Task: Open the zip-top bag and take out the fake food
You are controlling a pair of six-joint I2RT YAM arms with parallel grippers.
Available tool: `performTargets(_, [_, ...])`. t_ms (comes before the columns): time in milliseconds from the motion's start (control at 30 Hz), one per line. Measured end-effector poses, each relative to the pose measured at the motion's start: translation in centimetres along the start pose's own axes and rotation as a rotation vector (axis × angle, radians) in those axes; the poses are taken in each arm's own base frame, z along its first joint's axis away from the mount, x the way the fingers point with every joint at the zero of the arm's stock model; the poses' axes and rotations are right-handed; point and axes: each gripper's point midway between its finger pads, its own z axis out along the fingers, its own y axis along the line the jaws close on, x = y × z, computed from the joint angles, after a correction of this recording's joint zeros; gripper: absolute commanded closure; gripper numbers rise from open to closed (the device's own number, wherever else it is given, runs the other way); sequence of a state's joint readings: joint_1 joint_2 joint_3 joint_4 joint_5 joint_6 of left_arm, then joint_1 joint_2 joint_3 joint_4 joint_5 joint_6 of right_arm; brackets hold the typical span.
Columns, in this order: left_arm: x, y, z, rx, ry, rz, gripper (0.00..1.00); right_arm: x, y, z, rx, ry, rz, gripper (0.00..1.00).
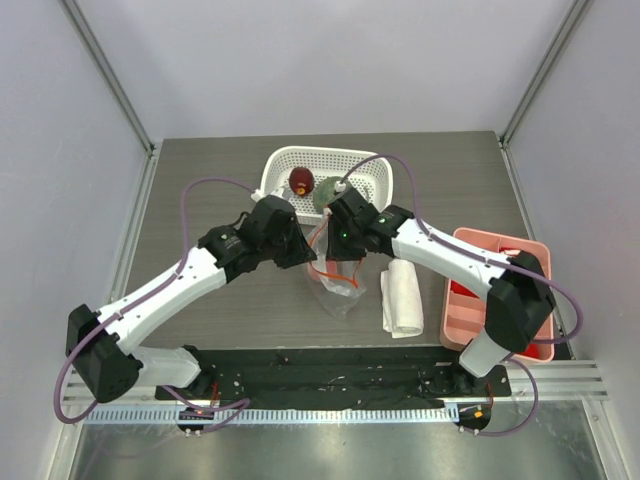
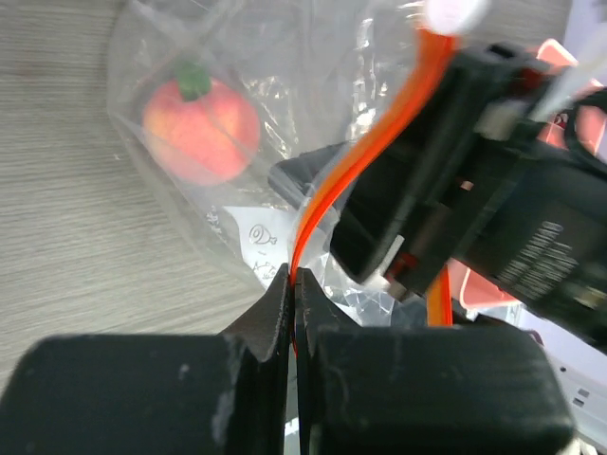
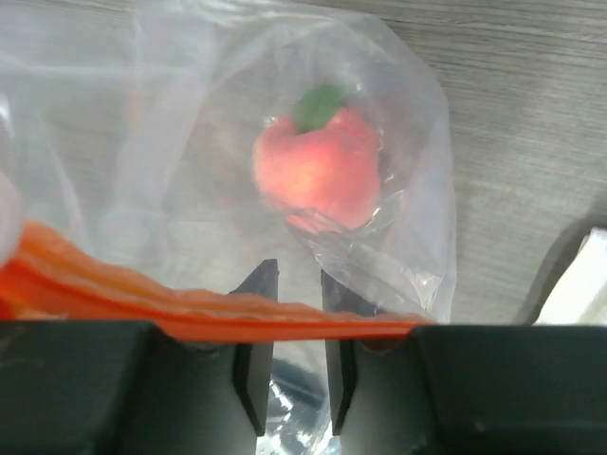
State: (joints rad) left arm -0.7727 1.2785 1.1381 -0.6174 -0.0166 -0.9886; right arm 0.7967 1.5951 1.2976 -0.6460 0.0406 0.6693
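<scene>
The zip-top bag [image 1: 338, 290] hangs between my two grippers above the table. My left gripper [image 2: 293, 280] is shut on its orange-red zip strip [image 2: 327, 194], just left of the bag in the top view [image 1: 305, 255]. My right gripper [image 3: 296, 275] has its jaws a little apart, its fingers reaching down inside the bag mouth, with the zip strip [image 3: 142, 294] lying across their base. The pinkish-red fruit [image 3: 318, 169] lies in the bottom of the bag and also shows in the left wrist view [image 2: 201, 130]. The dark red fruit [image 1: 301, 181] and the green ball [image 1: 325, 195] sit in the white basket [image 1: 380, 180].
A folded white cloth [image 1: 403, 297] lies right of the bag. A pink tray [image 1: 480, 300] with red blocks stands at the right edge. The basket is just behind both grippers. The bag's white label [image 2: 258, 242] faces the left wrist camera.
</scene>
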Motion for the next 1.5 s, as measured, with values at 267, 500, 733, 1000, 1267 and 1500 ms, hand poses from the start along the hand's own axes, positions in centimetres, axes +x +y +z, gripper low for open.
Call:
performTargets(267, [-0.5,1.1,-1.0,-0.032,-0.051,0.003,1.0,0.8,-0.7,2.5,0.01,0.021,-0.072,0.39])
performTargets(500, [0.3,2.7,-1.6,-0.053,-0.054,0.001,1.0,0.9,0.6,4.1,-0.044,0.014,-0.117,0.32])
performTargets(733, [1.5,4.6,-1.7,-0.087,-0.041,-0.006,1.0,2.9,1.5,6.2,-0.075,0.063,-0.156,0.29])
performTargets(1000, [2.6,6.6,-2.7,-0.104,-0.051,-0.027,1.0,4.5,3.4,7.8,-0.101,0.069,-0.206,0.27])
performTargets(1267, [4.1,9.2,-3.2,-0.142,-0.05,-0.05,1.0,4.3,5.3,9.5,-0.111,-0.011,-0.259,0.21])
performTargets(1500, [4.3,10.1,-3.8,-0.15,-0.071,-0.066,1.0,4.7,5.9,11.4,-0.138,-0.057,-0.281,0.18])
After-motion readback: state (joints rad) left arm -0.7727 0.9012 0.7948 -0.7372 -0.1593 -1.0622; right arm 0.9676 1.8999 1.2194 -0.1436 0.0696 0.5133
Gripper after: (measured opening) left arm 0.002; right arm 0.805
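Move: The peach, inside the bag whose orange rim the left hand already pinches, lies about 4 cm ahead of the right hand, 3 cm to its left and some 9 cm below it. The white basket stands roughly 22 cm ahead of the right hand, 3 cm left and 10 cm lower. The rolled towel is about 15 cm to its right, 3 cm back and 12 cm below. From the left hand the peach lies about 5 cm ahead, 4 cm right and 12 cm down. Left and down, some 10 cm each way, the right hand dips deeper through the bag's mouth towards the peach, first sinking, then sweeping left, its jaws spreading from partly to widely open as it turns slightly counter-clockwise and its tips lift a little. Alongside, the shut left hand keeps its pinch on the orange rim and draws it left, back and down. ##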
